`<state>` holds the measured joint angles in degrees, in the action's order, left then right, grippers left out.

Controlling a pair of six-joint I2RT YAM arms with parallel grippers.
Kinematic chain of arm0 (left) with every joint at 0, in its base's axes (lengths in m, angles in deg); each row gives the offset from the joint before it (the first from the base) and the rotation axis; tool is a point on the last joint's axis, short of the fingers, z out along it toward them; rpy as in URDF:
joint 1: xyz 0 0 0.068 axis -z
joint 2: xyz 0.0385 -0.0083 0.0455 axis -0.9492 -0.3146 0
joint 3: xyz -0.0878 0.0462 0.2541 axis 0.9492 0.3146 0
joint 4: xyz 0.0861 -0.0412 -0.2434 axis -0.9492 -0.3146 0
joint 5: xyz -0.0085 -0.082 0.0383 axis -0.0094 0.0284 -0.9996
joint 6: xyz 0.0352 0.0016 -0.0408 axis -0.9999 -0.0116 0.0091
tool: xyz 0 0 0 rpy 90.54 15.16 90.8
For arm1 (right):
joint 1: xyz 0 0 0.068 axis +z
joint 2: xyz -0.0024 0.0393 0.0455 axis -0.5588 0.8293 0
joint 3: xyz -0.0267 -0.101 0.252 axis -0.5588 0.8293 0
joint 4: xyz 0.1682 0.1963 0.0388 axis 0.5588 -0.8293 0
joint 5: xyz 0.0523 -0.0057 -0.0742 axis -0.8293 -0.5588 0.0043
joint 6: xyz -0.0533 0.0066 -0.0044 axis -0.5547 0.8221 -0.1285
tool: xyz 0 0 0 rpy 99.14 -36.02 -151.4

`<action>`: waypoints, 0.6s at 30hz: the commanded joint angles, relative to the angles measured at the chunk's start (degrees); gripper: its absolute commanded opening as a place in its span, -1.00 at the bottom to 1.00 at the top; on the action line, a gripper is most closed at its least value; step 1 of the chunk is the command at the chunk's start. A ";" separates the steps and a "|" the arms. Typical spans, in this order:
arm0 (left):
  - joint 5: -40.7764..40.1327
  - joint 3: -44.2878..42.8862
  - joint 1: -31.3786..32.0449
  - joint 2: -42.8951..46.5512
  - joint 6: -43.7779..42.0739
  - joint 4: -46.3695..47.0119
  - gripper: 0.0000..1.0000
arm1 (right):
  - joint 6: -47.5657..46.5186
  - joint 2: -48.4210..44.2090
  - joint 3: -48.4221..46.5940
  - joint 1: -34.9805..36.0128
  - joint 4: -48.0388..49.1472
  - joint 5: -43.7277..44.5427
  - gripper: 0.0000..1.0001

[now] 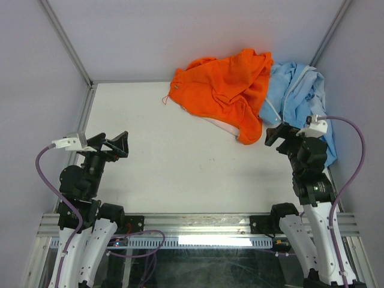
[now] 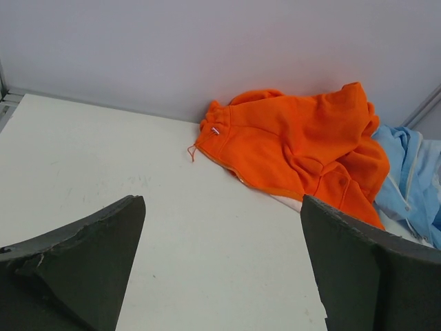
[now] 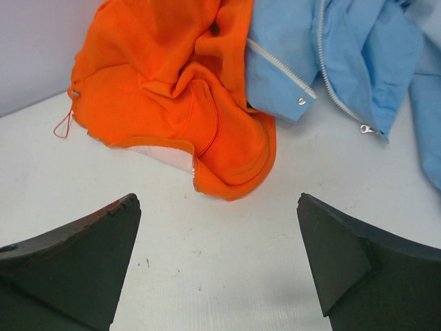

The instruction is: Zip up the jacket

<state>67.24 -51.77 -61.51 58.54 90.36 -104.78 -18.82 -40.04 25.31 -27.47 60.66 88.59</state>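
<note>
The orange jacket [image 1: 225, 90] lies crumpled against the back wall, right of centre; its pale lining and a thin zipper edge [image 3: 193, 169] show at its near hem. In the left wrist view the jacket [image 2: 296, 141] is far ahead to the right. My left gripper [image 1: 117, 144] hovers open over the bare table at the left, well away from the jacket. My right gripper [image 1: 277, 133] is open just off the jacket's near right corner [image 3: 234, 162], with nothing between its fingers.
A light blue garment [image 1: 300, 96] with white zipper trim lies bunched at the back right, touching the jacket and partly under my right arm. Grey walls and metal frame posts close in the white table [image 1: 180, 174] on three sides.
</note>
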 commanded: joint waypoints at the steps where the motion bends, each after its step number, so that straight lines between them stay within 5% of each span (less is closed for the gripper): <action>1: 3.08 0.22 0.36 -0.38 0.18 2.48 0.98 | -3.08 9.15 -0.82 -0.09 9.97 -6.06 0.99; 8: 3.98 0.34 0.57 -2.01 -0.21 2.53 0.98 | -4.85 29.53 -2.12 0.83 34.39 -10.05 0.99; 18: 4.78 0.15 0.57 -4.37 -0.21 2.79 0.98 | -5.66 70.09 -26.53 9.01 46.49 -8.26 0.99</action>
<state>70.12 -51.60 -61.47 55.37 90.33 -104.74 -23.23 19.32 9.72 -21.40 97.86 80.55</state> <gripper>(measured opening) 0.990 0.995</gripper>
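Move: The orange jacket's middle lies roughly 28 cm ahead of the right hand, 12 cm to its left and 22 cm below. The jacket's near corner is about 10 cm ahead, 7 cm left and 24 cm down; the blue jacket's middle is some 24 cm ahead, 14 cm right and 23 cm down. From the left hand the orange jacket lies about 33 cm ahead, 44 cm right and 27 cm below. The open right hand swoops about 20 cm forward, 10 cm left and down, over the orange jacket's near part. ##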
